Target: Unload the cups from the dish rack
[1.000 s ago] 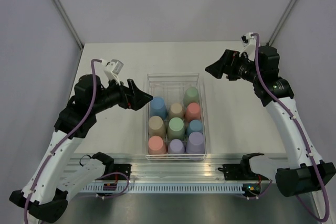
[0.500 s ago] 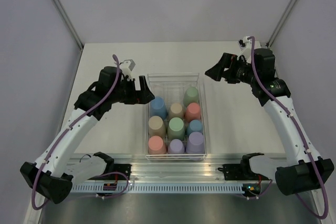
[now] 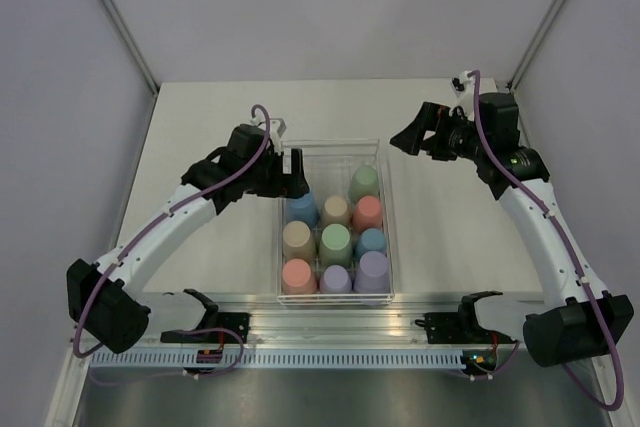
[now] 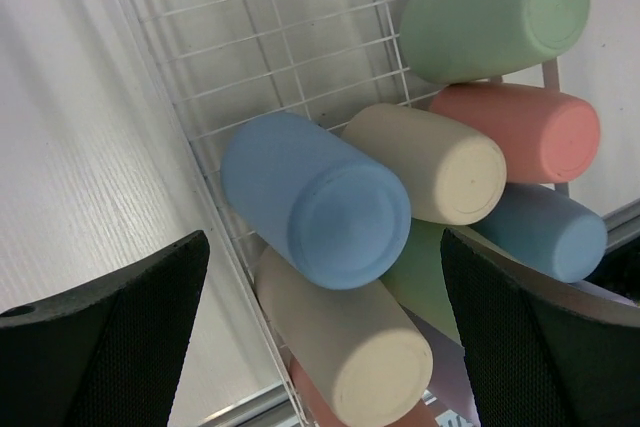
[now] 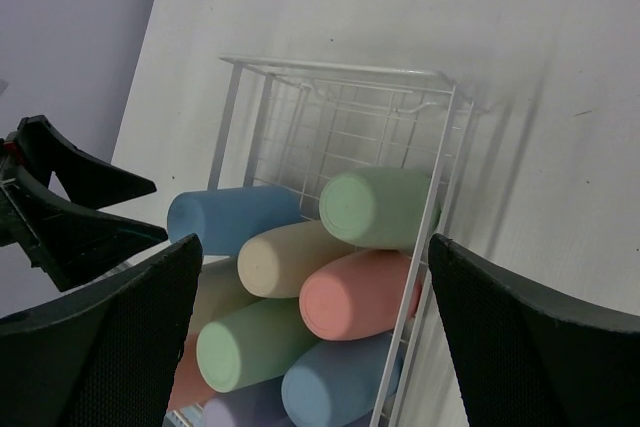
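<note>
The white wire dish rack (image 3: 330,144) sits mid-table with several pastel cups standing upside down in its near part. My left gripper (image 3: 297,177) is open at the rack's left rim, just above the blue cup (image 3: 302,207). In the left wrist view that blue cup (image 4: 320,202) lies between the open fingers (image 4: 110,347), with a beige cup (image 4: 345,347) below it. My right gripper (image 3: 404,135) is open and hangs off the rack's far right corner, apart from the green cup (image 3: 364,182). The right wrist view shows the green cup (image 5: 380,205) and salmon cup (image 5: 355,292) between its fingers.
The rack's far end (image 4: 270,37) is bare wire grid. An aluminium rail (image 3: 320,327) runs along the table's near edge by the arm bases. Grey walls close in the table on three sides.
My left arm has swung right and come down at the rack's left rim. The right arm has only shifted slightly. Both grippers stayed open.
</note>
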Controlling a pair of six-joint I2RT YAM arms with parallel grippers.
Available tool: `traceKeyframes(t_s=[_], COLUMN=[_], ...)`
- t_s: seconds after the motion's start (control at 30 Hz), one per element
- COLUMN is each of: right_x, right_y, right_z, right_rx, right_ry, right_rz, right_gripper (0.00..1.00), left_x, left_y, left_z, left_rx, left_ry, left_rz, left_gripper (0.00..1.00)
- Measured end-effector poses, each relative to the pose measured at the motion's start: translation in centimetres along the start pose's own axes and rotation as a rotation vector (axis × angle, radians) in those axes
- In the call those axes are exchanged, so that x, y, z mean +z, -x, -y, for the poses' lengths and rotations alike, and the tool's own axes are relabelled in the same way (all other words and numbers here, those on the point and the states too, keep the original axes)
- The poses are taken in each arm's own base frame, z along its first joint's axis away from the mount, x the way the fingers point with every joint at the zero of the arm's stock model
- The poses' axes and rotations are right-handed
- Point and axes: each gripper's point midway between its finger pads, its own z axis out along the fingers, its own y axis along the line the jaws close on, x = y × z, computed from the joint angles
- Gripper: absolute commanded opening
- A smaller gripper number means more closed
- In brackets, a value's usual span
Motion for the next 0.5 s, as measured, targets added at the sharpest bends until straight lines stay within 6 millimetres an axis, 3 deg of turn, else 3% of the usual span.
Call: traceKeyframes(t_s=[0.5], right_x=[0.0], right_y=[-0.7], right_z=[1.1], right_rx=[0.003], right_ry=[-0.048], right_rz=[-0.015], right_gripper=[0.98], left_x=[4.4], left_y=[-3.0], left_z=[0.6], left_rx=[0.113], left_ry=[0.088], left_rz=[-0.105], left_gripper=[0.98])
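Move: Some 5 cm ahead of the left hand, 2 cm to its right and 10 cm below lies the blue cup at the rack's left side, its base facing up and back towards the robot. A tan cup lies about 8 cm right of the blue cup and 1 cm nearer the robot; a cream cup lies about 8 cm behind the blue cup, in line with it. From the right hand, the blue cup is level ahead, roughly 18 cm left and 19 cm below. Sinking about 5 cm towards the blue cup, the left hand also shifts some 2.5 cm to the right. Its wrist rolls roughly 10 degrees, left side rising, so that the fingers point less to the right. They stay wide open and come down around the cup's base, one to either side; no touch can be made out. ##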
